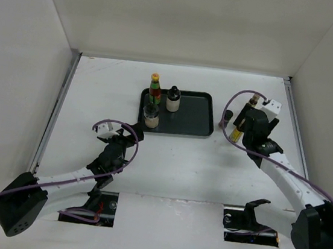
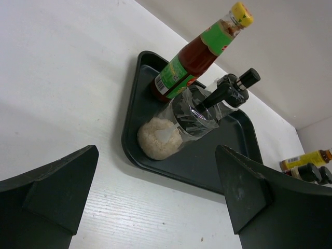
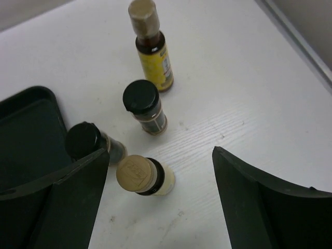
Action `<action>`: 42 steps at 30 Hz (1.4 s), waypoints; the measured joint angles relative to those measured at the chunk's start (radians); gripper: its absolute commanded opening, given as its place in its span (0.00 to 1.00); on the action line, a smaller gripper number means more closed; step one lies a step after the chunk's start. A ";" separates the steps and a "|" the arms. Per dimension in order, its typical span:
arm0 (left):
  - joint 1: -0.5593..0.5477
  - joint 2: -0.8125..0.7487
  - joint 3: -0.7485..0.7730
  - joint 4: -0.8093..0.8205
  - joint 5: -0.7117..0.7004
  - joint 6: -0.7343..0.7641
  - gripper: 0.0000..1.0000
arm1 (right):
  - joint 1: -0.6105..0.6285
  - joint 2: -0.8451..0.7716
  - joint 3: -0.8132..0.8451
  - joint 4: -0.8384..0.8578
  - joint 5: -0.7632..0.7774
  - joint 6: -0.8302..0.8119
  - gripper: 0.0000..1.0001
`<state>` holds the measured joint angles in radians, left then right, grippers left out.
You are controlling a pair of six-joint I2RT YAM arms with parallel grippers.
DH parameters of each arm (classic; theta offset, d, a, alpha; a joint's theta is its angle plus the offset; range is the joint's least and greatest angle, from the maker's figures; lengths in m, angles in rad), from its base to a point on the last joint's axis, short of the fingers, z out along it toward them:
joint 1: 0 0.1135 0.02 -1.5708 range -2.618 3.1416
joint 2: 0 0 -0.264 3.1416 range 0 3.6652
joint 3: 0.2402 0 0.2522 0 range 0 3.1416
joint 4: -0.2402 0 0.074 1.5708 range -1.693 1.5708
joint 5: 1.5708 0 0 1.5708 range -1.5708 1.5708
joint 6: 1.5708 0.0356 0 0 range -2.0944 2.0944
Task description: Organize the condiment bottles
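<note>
Three condiment bottles stand on the black tray (image 1: 194, 119): a red-green one with a yellow cap (image 1: 154, 89), a white one with a black cap (image 1: 173, 100) and a short clear one (image 1: 150, 116). In the left wrist view the clear bottle (image 2: 179, 124) is just ahead of my open left gripper (image 2: 155, 174), which holds nothing. My right gripper (image 3: 161, 158) is open over the table right of the tray. A tan-capped, cream-coloured bottle (image 3: 144, 176) stands between its fingers, close to the left finger (image 3: 72, 197). Two dark black-capped bottles (image 3: 145, 108) (image 3: 89, 142) and a yellow-labelled bottle (image 3: 151, 49) stand beyond.
The tray's near-right corner (image 3: 26, 129) lies just left of the right gripper. White walls enclose the table on three sides, with a metal rail (image 1: 294, 125) along the right edge. The left arm (image 1: 69, 176) stretches from the near left toward the tray's front-left corner.
</note>
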<state>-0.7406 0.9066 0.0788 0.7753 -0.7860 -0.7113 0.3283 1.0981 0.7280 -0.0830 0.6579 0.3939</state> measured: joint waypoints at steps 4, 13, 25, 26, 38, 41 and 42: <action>0.000 0.001 0.000 0.000 0.005 0.000 1.00 | 0.000 0.069 0.000 0.007 -0.030 0.003 0.75; 0.000 0.008 0.000 0.000 0.011 0.000 1.00 | 0.002 0.156 0.002 0.032 -0.053 0.004 0.34; 0.000 0.020 0.000 0.000 0.012 -0.001 1.00 | 0.178 0.006 0.068 -0.094 0.024 -0.024 0.29; 0.000 0.020 0.000 0.000 0.012 -0.001 1.00 | 0.202 0.009 0.090 -0.101 0.022 -0.024 0.29; 0.000 0.037 0.000 0.006 0.016 -0.003 1.00 | 0.310 0.526 0.497 0.027 -0.119 -0.076 0.29; 0.000 0.036 0.000 0.006 0.016 -0.003 1.00 | 0.308 0.672 0.614 0.056 -0.145 -0.101 0.29; 0.000 0.036 0.000 0.006 0.016 -0.003 1.00 | 0.306 0.715 0.654 0.061 -0.150 -0.110 0.29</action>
<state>-0.7403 0.9428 0.0788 0.7818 -0.7704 -0.7147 0.6346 1.8130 1.3819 -0.0216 0.5076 0.2840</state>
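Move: The yellow-labelled, gold-capped bottle stands almost under the right hand, about 1 cm ahead, 2 cm left and 8 cm below. Nearly level with it in height are the near black-capped jar, some 6 cm ahead and 6 cm left of the hand, and the far jar, about 9 cm straight ahead. The tray's middle is roughly 12 cm ahead, 28 cm left, 12 cm down. From the left hand the bottle lies 8 cm ahead, 47 cm right, 4 cm lower. The right fingers close on the top of the gold-capped bottle after sinking about 4.5 cm onto it, and keep their pinch. The hand then lifts it some 8 cm and swings it left and forward over the tray, about 22 cm across, turning nearly 30 degrees counter-clockwise and starting to lower near the end. ##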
